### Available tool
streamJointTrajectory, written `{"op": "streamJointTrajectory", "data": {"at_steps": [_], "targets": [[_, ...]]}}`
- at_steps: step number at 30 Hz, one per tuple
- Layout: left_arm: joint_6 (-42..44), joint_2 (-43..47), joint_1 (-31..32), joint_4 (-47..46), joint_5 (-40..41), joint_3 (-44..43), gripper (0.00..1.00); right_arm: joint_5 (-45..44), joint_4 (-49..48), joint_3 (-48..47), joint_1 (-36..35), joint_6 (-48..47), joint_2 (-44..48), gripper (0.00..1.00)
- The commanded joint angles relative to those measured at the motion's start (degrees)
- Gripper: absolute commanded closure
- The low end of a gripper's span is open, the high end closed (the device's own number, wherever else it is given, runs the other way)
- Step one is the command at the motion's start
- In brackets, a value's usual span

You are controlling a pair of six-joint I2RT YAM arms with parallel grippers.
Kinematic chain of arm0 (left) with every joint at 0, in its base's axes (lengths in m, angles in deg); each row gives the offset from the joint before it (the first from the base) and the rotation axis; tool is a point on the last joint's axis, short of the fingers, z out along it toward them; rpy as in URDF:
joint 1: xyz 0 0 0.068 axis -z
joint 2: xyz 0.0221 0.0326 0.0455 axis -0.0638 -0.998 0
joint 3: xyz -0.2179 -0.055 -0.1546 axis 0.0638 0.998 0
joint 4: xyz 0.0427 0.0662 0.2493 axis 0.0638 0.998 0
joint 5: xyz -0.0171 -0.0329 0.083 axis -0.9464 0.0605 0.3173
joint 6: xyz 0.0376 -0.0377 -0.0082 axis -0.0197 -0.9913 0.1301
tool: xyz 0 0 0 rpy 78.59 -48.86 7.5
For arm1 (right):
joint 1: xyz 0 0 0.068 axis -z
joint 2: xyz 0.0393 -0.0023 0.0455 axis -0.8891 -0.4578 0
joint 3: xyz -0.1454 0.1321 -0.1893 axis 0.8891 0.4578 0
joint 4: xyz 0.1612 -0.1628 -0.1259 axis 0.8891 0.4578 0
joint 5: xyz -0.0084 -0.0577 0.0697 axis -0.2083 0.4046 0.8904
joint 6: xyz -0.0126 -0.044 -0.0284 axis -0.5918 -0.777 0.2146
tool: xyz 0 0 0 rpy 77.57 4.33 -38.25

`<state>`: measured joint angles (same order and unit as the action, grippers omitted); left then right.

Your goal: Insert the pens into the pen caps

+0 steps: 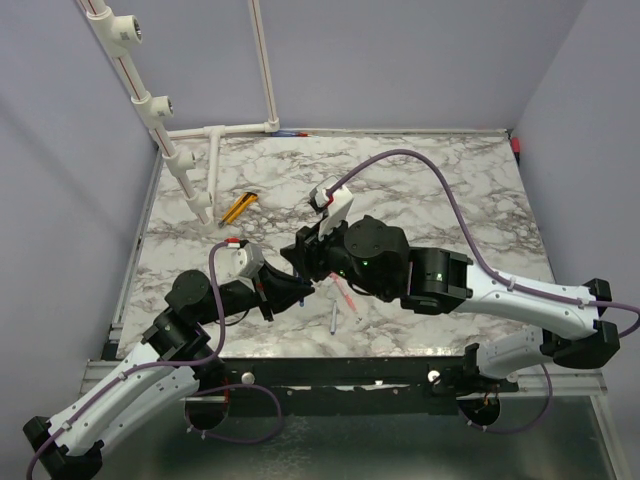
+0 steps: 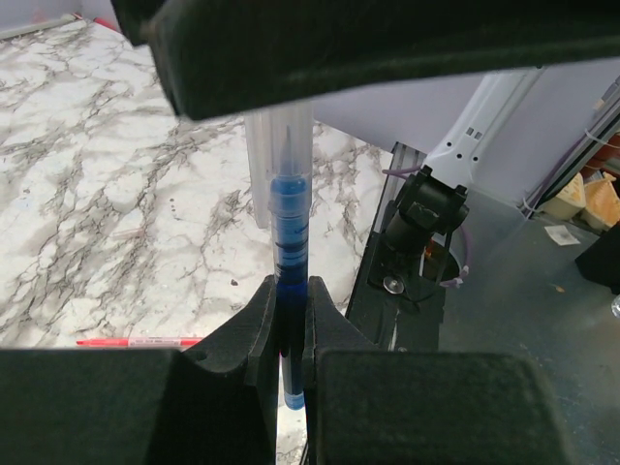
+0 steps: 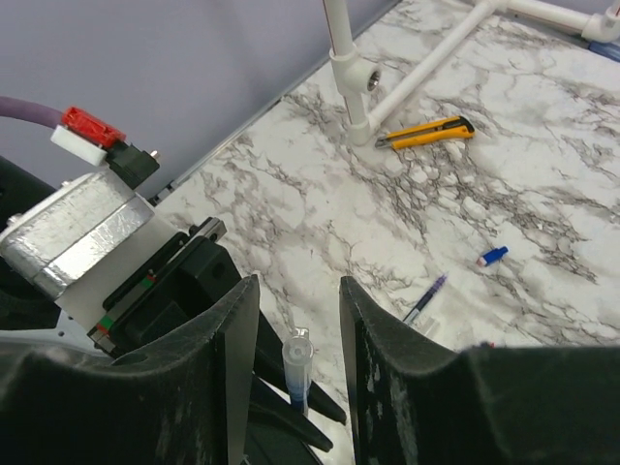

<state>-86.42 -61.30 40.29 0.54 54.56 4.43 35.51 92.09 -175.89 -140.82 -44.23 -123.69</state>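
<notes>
My left gripper [image 2: 289, 291] is shut on a pen [image 2: 290, 223] that stands upright, blue at the bottom and clear whitish [image 2: 281, 145] above. In the right wrist view the pen's clear top end [image 3: 298, 373] rises between the fingers of my right gripper [image 3: 298, 291], which is open with a gap on either side. From above, the two grippers meet near the table's middle [image 1: 306, 280]. A red pen [image 1: 345, 295] and a dark blue pen [image 1: 333, 318] lie on the marble just right of them. A small blue pen cap [image 3: 492, 256] lies beyond the blue pen [image 3: 426, 297].
A yellow-and-black utility knife [image 1: 238, 207] lies at the back left beside a white pipe frame [image 1: 215, 160]. The red pen [image 2: 136, 341] also shows in the left wrist view, near the table's front edge. Purple cables arch over both arms.
</notes>
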Motion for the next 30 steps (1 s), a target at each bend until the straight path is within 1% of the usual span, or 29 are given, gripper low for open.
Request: {"op": "streamJointTrajectory", "data": {"at_steps": [1,6,9,16,19,23,25,26,27,30], "targets": [[1.0,0.6,-0.2,0.6,0.7,0.5,1.0,-1.5,3.0,-1.5,-0.4,0.1,-0.9,0.58],[1.0,0.7,-0.3,0.6,0.8,0.4,1.0,-1.8,3.5,-0.7,-0.3,1.0,-1.0,0.59],[1.0,0.7,-0.3,0.6,0.9,0.5,1.0,-1.4,3.1,0.1,-0.3,1.3,-0.7,0.62],[0.8,0.5,-0.3,0.6,1.2,0.4,1.0,-0.6,3.3,1.0,-0.3,2.2,-0.6,0.63],[0.5,0.3,-0.2,0.6,1.1,0.3,1.0,-0.3,3.3,1.5,-0.4,2.5,-0.6,0.67],[-0.3,0.2,-0.2,0.5,1.5,0.1,1.0,0.3,3.4,2.5,-0.3,2.9,-0.3,0.79],[-0.7,0.3,-0.2,0.5,2.0,0.0,1.0,0.7,3.4,3.0,-0.3,3.0,-0.1,0.89],[-0.7,0.2,-0.3,0.5,2.0,-0.2,1.0,0.9,3.4,3.4,-0.4,3.1,0.1,0.96],[-0.7,0.0,-0.3,0.5,2.3,-0.4,1.0,1.0,3.3,3.7,-0.4,3.2,0.2,0.99],[-0.7,-0.4,-0.3,0.5,3.0,-1.6,1.0,2.1,2.7,4.8,-0.4,3.2,0.9,0.99]]}}
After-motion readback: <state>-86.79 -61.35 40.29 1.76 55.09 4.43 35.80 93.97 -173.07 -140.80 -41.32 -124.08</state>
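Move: The clear cap already stands on the upright blue pen in the left hand; its middle is about 4 cm straight below the right hand's open fingers. From the left hand, which keeps the pen, the cap is roughly 5 cm directly above. On the table some 26 cm below the right hand, the red pen lies about 14 cm ahead and 9 cm to the right, and the purple pen about 17 cm ahead and 4 cm to the left. The clear cap on the upright blue pen gets pinched between the right fingertips: the right hand sinks straight down about 3 cm over it, pausing partway, and its half-open fingers shut during the second stretch of descent. The left hand keeps its hold on the pen and stays in place, barely dipping at the very end. ##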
